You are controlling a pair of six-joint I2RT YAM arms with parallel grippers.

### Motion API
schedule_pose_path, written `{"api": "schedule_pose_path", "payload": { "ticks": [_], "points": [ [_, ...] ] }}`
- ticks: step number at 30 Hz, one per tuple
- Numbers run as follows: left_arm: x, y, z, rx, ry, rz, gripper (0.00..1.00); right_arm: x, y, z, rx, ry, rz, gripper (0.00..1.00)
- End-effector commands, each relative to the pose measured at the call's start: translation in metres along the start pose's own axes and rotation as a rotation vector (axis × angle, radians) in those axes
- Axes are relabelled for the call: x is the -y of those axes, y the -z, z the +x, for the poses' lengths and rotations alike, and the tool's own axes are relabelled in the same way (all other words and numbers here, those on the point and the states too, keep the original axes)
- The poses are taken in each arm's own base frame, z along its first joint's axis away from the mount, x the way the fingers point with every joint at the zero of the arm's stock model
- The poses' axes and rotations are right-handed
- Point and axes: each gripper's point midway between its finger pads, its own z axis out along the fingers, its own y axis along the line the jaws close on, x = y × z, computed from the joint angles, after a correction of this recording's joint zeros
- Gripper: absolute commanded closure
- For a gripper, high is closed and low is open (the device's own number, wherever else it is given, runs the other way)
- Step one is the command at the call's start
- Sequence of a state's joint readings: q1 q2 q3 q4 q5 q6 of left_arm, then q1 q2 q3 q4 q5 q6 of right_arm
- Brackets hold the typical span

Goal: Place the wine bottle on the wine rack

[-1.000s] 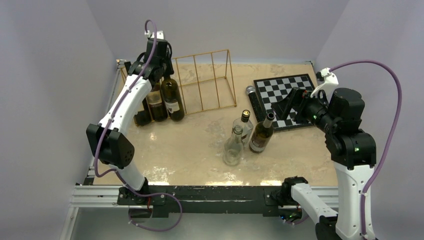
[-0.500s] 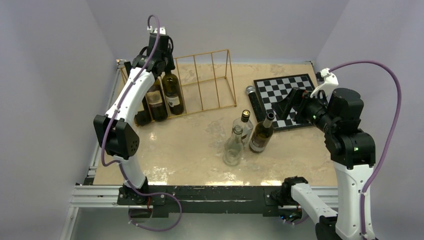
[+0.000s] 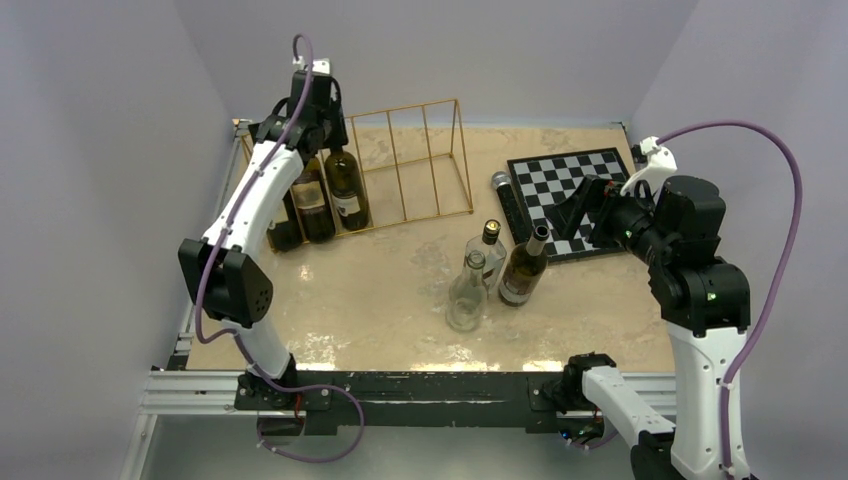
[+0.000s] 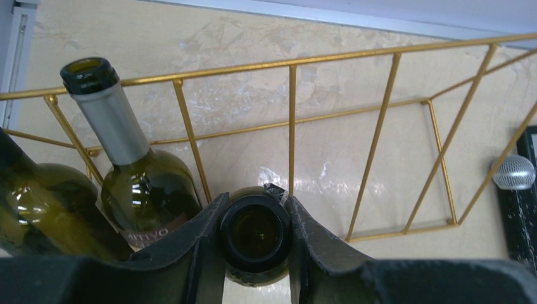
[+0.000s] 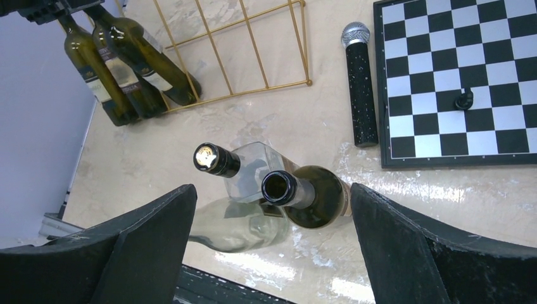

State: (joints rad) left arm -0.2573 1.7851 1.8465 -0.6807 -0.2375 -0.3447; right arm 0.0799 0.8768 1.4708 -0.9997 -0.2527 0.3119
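Note:
The gold wire wine rack (image 3: 420, 160) stands at the back left of the table. My left gripper (image 3: 318, 100) is shut on the mouth of a dark green wine bottle (image 3: 347, 190), which stands tilted at the rack's left part beside two other dark bottles (image 3: 310, 205). In the left wrist view the fingers (image 4: 209, 247) press both sides of the bottle's rim (image 4: 255, 231), with rack wires (image 4: 292, 126) behind. My right gripper (image 3: 585, 210) hangs open over the chessboard's near edge. Between its wide-apart fingers (image 5: 152, 247), far below, I look down on standing bottles.
Three bottles stand mid-table: a dark one (image 3: 523, 270) and two clear ones (image 3: 467, 295). A black-and-white chessboard (image 3: 560, 165) with one dark piece (image 5: 466, 99) lies at the back right. A microphone (image 3: 503, 195) lies along its left edge.
My left arm has shifted the held bottle slightly back toward the rack and its elbow has swung a little. The right arm has not moved.

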Motion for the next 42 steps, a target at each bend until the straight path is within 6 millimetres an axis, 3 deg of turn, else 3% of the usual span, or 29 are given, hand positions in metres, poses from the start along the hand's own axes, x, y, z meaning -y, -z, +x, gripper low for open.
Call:
{"api": "schedule_pose_path", "payload": {
  "ticks": [1,10,14,28,42],
  "points": [
    [0.018,0.07,-0.048,0.179,0.008,0.177,1.0,0.0,0.0,-0.004,0.01,0.018,-0.002,0.04],
    [0.018,0.134,-0.049,0.333,-0.096,0.306,1.0,-0.004,-0.005,-0.004,-0.005,0.009,-0.025,0.04],
    [0.016,0.142,-0.047,0.345,-0.099,0.314,1.0,-0.007,-0.007,-0.006,-0.011,0.002,-0.039,0.04],
    [0.005,0.096,-0.025,0.194,-0.074,0.196,1.0,-0.006,-0.008,-0.001,-0.018,-0.012,-0.041,0.04],
    [0.005,0.071,-0.031,0.195,-0.084,0.153,1.0,-0.003,-0.01,0.0,-0.022,-0.01,-0.025,0.04]
  ]
}}
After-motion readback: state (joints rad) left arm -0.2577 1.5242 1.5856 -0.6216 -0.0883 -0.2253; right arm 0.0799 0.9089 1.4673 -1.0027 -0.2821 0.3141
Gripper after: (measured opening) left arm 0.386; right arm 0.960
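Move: My left hand already grips the third wine bottle by its neck, leaning forward. The place for its neck, on the rack's top rail in the third gap, lies about 7 cm ahead, straight on and 3 cm lower. The middle bottle is some 8 cm left and 2 cm back, the outer bottle 16 cm left and 4 cm back, both about 14 cm below. From my right hand, that place lies roughly 33 cm ahead, 45 cm left and 13 cm below. Keeping the neck pinched, I draw my left hand back about 10 cm, away from the top rail, lifting it over 7 cm as I tip the fingers up and turn clockwise. Then I lower it some 6 cm, levelling the tip again, and ease forward 3 to 4 cm towards the rail, the turn mostly kept. ##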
